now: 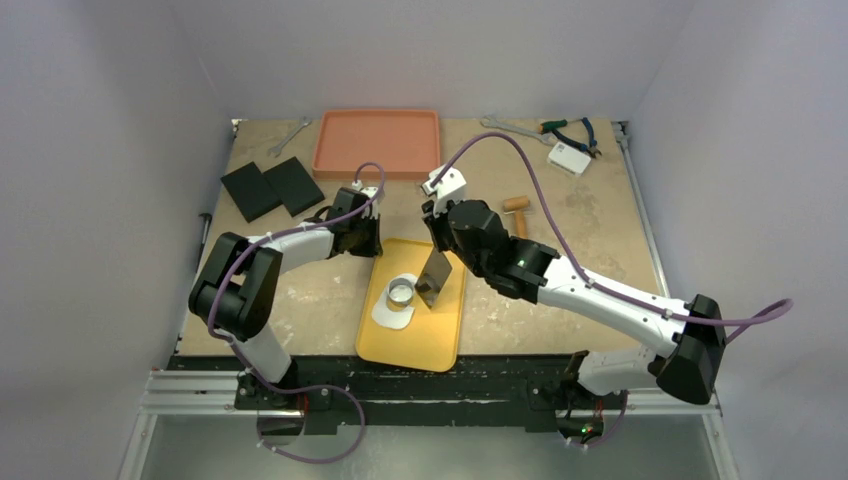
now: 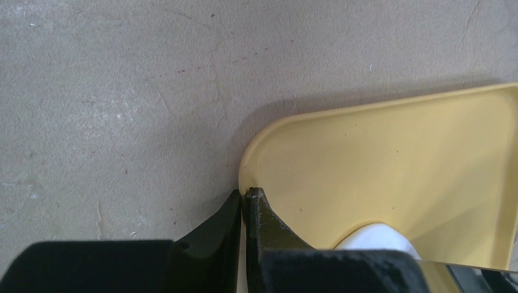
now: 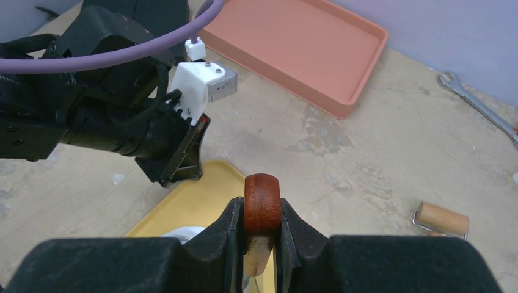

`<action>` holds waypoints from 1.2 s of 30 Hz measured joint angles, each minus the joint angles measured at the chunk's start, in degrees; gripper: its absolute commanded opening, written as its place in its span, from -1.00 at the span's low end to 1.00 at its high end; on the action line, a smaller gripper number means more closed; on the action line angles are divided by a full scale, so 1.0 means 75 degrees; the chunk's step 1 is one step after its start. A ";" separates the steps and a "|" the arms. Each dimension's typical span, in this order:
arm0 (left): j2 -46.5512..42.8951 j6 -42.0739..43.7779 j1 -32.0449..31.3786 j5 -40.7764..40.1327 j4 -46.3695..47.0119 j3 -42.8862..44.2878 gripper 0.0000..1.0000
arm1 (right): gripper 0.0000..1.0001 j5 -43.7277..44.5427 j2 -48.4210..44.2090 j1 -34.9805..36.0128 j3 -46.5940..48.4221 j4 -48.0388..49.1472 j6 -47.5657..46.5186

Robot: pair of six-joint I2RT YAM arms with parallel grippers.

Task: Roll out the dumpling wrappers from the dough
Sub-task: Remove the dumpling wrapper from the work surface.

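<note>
A yellow tray (image 1: 412, 350) lies in front of the arms. On it is a flat white piece of dough (image 1: 390, 317) with a small metal ring cutter (image 1: 401, 292) standing on its far part. No separate dumpling wrappers show; what lies inside the ring is dough. My left gripper (image 1: 364, 243) is shut on the tray's far left corner rim (image 2: 244, 177). My right gripper (image 3: 262, 210) is shut on the red-brown wooden handle (image 3: 262, 198) of a metal scraper, whose blade (image 1: 435, 278) stands on edge just right of the ring.
An empty orange tray (image 1: 377, 143) sits at the back, two black pads (image 1: 270, 187) at the back left. A small wooden rolling pin (image 1: 517, 212) lies right of the right wrist. A wrench, pliers (image 1: 572, 130) and a white box (image 1: 568, 157) lie at the back right.
</note>
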 measured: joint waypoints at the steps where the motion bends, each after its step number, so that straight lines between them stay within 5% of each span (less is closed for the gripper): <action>1: 0.0000 0.0000 0.0000 -0.0003 0.0000 0.0000 -1.00 | -1.00 0.0012 0.0047 0.0000 0.0000 0.0099 -0.0026; 15: 0.0000 0.0029 0.0012 0.0061 0.0026 -0.0015 -1.00 | -1.00 -0.0067 0.0516 -0.0259 -0.0478 0.2285 -0.0901; 36: 0.0000 0.0050 0.0015 0.0178 0.0055 -0.0029 -1.00 | -1.00 -0.4089 0.1859 -0.0819 -0.0143 0.4232 -0.1005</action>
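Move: Below the right hand, which already grips the scraper by its handle, the ring cutter stands on the dumpling wrapper some 24 cm down, about 6 cm to the left and 4 cm back. The wrapper's middle lies about 1 cm farther left and 2 cm farther back than the cutter. The yellow tray's corner, held by the left fingers, is roughly 10 cm left of the right hand and 5 cm ahead. From the left hand, the cutter sits about 9 cm back and 5 cm right, nearly level. Leaning the scraper over, the right hand keeps its grip and eases forward about 4 cm, then sweeps left some 10 cm at nearly the same height, drawing back slightly at the end. Its fingertips lift and the wrist turns about 25 degrees counter-clockwise, while the blade's lower end stays down by the cutter's right side, on the tray. The left fingers go on pinching the tray's far-left corner. ##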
